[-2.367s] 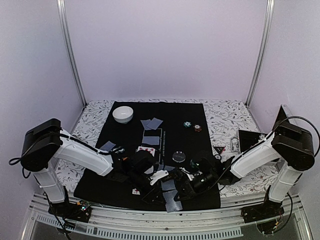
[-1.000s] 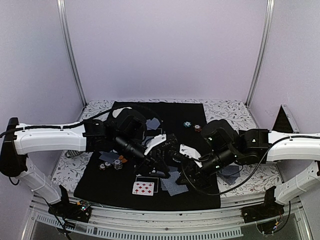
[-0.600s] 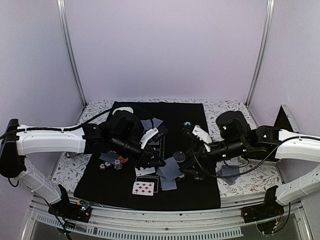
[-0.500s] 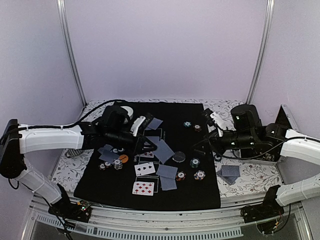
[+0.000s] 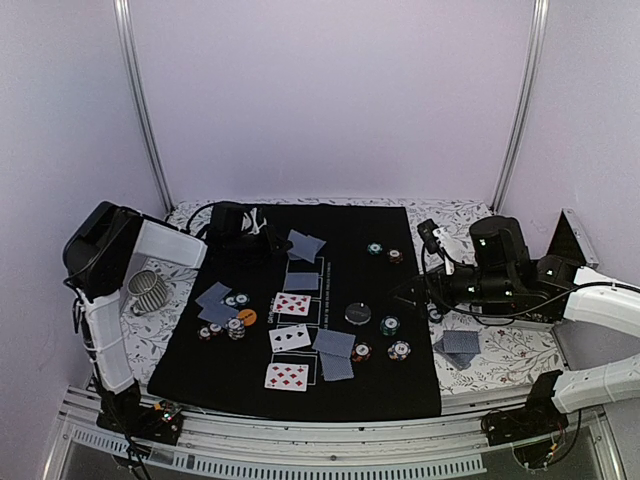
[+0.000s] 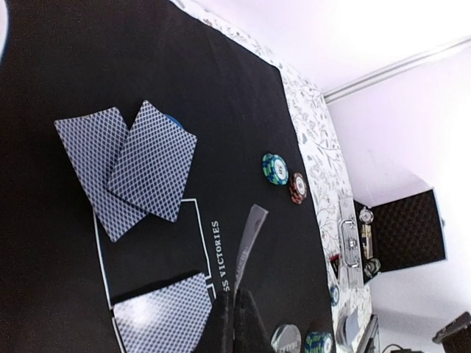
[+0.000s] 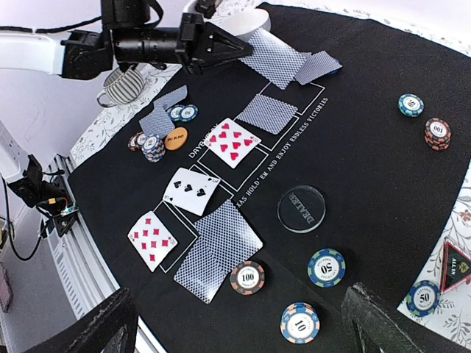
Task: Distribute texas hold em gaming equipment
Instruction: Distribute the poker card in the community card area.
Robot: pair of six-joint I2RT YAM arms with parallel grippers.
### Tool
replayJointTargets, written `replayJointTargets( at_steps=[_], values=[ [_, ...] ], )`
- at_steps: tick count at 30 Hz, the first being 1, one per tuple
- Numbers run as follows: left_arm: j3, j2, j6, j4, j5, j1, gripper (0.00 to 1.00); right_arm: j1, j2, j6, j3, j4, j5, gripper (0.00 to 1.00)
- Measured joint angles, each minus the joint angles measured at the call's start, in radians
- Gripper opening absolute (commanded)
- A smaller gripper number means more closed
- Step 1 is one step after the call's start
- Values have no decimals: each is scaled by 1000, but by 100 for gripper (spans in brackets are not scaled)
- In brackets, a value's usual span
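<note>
My left gripper (image 6: 237,298) is shut on a grey-blue-backed playing card (image 6: 250,235), seen edge-on, above the far left of the black mat (image 5: 400,395). From above, this gripper (image 5: 270,242) hovers beside a fanned pair of cards (image 5: 305,245). Three face-up cards (image 7: 234,141) lie in the white rectangles, with face-down ones (image 7: 217,248) beside them. My right gripper (image 7: 246,331) is open and holds nothing, over the mat's right side, above three chip stacks (image 7: 326,266) and the clear dealer disc (image 7: 301,208). Two stacks (image 5: 385,252) sit farther back. Chips, cards and an orange disc (image 5: 247,316) lie at the left.
A striped cup (image 5: 147,290) stands on the floral cloth left of the mat. The white bowl (image 7: 246,18) sits at the far left corner behind my left wrist. Two cards (image 5: 460,343), a chip (image 7: 423,298) and a black-red triangle (image 7: 456,265) lie right of the mat, near an open black case (image 5: 565,235).
My left arm has drawn back from the mat's middle to its far left, a card pinched in its jaws. The right arm has pulled back to the right and its jaws have opened.
</note>
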Motion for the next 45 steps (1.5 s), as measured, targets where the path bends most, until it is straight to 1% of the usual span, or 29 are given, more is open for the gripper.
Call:
replayJointTargets(
  at_steps=[4, 12, 21, 22, 23, 26, 29, 34, 35, 37, 38, 40, 45],
  values=[
    [26, 91, -71, 44, 1, 6, 0, 0, 0, 4, 0, 5, 0, 99],
    [53, 176, -176, 76, 32, 21, 0, 0, 0, 8, 0, 10, 0, 99],
    [70, 235, -242, 92, 78, 39, 0, 0, 0, 8, 0, 12, 1, 99],
    [75, 247, -251, 101, 89, 40, 6, 0, 0, 8, 0, 12, 1, 99],
    [80, 259, -257, 109, 100, 41, 18, 0, 0, 8, 0, 12, 2, 99],
    [81, 281, -273, 119, 116, 44, 37, 0, 0, 11, 0, 11, 19, 99],
    [65, 266, -276, 130, 110, 46, 46, 0, 0, 19, 0, 1, 53, 99],
    [20, 163, -255, 97, 40, 40, 62, -8, 18, 27, 16, -69, 124, 99],
    [9, 134, -256, 93, 24, 37, 66, -19, 31, 30, 29, -90, 136, 99],
    [-8, 87, -255, 91, -5, 32, 80, -68, 61, 29, 56, -127, 149, 99],
    [-21, 60, -257, 90, -22, 29, 83, -112, 88, 29, 72, -144, 156, 99],
    [-48, 8, -266, 84, -60, 20, 84, -207, 159, 22, 106, -167, 173, 99],
    [-71, -69, -272, 63, -127, -5, 85, -343, 377, -26, 173, -199, 179, 99]
  ],
)
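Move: The held face-down card is bound for the farthest community slot, about 2 cm ahead of the left gripper, 4 cm to its right and 10 cm below. Two overlapping face-down cards lie 6 cm beyond that slot, another 6 cm nearer; the white bowl is 8 cm ahead, 10 cm left of the gripper. From the right gripper the slot is 24 cm ahead, 18 cm left; the ALL IN plaque 13 cm ahead, 13 cm right, both 20 cm below. Bring the left gripper down about 9 cm with a little forward, tilting the wrist some 20 degrees, to lower the held card onto the far slot; then open the fingers wide, let go of the card and rise about 10 cm. Late on, swing the open right gripper forward, right and down towards the ALL IN plaque. ##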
